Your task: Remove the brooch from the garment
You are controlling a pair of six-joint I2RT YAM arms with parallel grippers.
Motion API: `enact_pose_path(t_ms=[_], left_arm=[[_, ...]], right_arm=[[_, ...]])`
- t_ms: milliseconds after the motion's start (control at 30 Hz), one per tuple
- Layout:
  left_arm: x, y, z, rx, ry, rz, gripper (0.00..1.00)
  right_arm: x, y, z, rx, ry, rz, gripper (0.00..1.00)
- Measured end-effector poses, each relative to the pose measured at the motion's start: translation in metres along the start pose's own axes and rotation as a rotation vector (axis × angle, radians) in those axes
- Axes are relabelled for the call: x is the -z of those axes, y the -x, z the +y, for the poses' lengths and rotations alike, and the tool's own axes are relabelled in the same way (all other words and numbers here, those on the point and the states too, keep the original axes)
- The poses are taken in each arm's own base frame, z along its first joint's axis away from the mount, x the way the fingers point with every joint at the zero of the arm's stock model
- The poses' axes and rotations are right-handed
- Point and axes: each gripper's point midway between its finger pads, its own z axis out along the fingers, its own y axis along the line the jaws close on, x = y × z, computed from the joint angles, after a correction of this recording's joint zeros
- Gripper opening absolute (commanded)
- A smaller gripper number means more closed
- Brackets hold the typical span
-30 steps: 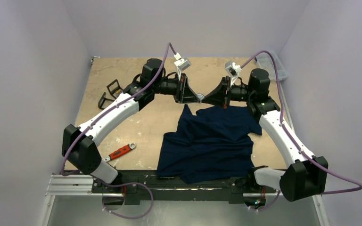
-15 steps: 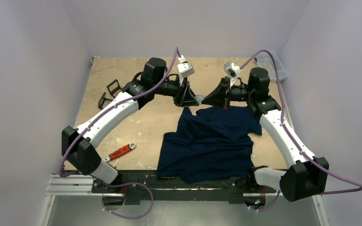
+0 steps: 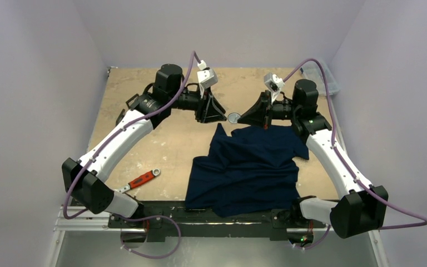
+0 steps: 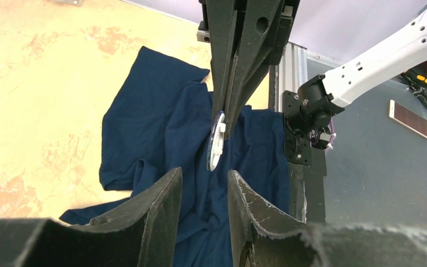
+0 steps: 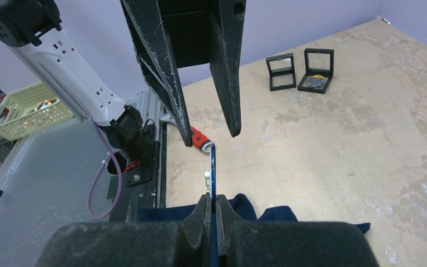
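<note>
The brooch (image 3: 233, 117), a thin round disc, shows edge-on in both wrist views, as a white-backed brooch (image 4: 217, 140) and a blue-rimmed brooch (image 5: 213, 167). My right gripper (image 3: 240, 118) is shut on its edge and holds it in the air just past the far edge of the garment (image 3: 250, 167). That dark navy T-shirt lies crumpled on the table, also seen as the garment (image 4: 161, 122) under the disc. My left gripper (image 3: 222, 115) stands open a short way left of the brooch, apart from it. Its fingertips (image 4: 173, 175) hold nothing.
A red-handled wrench (image 3: 142, 179) lies near the front left of the wooden table (image 3: 161, 139). Two open black display boxes (image 3: 129, 108) sit at the far left. A clear plastic tub (image 3: 319, 75) stands at the far right corner.
My left gripper has opened, let go of the brooch and drawn back to the left. The right gripper and the brooch have stayed in place.
</note>
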Motion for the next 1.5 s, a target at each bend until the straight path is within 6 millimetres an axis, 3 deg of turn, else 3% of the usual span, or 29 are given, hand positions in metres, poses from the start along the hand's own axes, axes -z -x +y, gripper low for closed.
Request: enact_pose_path(t_ms=[333, 600, 700, 733, 833, 933, 1033, 1233, 1500], left_arm=[[-0.009, 0.004, -0.011, -0.003, -0.039, -0.003, 0.28], [-0.019, 0.002, -0.009, 0.005, -0.040, 0.008, 0.02], [-0.020, 0.001, -0.009, 0.011, -0.039, 0.011, 0.00], [-0.020, 0.001, -0.009, 0.012, -0.039, 0.010, 0.00], [-0.020, 0.001, -0.009, 0.028, -0.038, 0.012, 0.00], [-0.016, -0.003, -0.006, 0.064, -0.016, 0.032, 0.00], [-0.003, -0.008, 0.011, 0.112, 0.050, 0.052, 0.00], [0.053, -0.042, 0.076, 0.223, 0.310, 0.129, 0.00], [0.114, -0.102, 0.116, 0.245, 0.559, 0.394, 0.00]], right_arm=[[0.000, 0.000, 0.000, -0.004, 0.000, 0.001, 0.00], [0.000, -0.001, 0.001, -0.004, 0.007, 0.002, 0.00], [0.000, -0.001, 0.002, -0.005, 0.014, 0.003, 0.00], [0.000, -0.001, 0.002, -0.006, 0.014, 0.003, 0.05], [0.000, -0.002, 0.002, -0.020, 0.021, 0.006, 0.41], [-0.002, -0.002, -0.001, -0.036, 0.021, 0.007, 0.58], [-0.003, -0.002, -0.006, -0.047, 0.014, 0.010, 0.64], [-0.001, 0.007, -0.014, -0.035, -0.018, -0.001, 0.69], [0.000, 0.012, -0.020, -0.021, -0.030, 0.002, 0.69]])
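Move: The brooch, held by its edge in the right fingers, has its middle about 4 cm to the right of the left hand point, level with it in depth and height. From the right hand it sits some 2 cm to the left. The crumpled garment's middle lies roughly 9 cm right of the left hand, 5 cm back and 30 cm below; the open case stands about 30 cm left of that hand, 18 cm ahead, also 30 cm down. Left hand pinches the brooch, right releases it, and left carries it about 15 cm left, down and forward. ##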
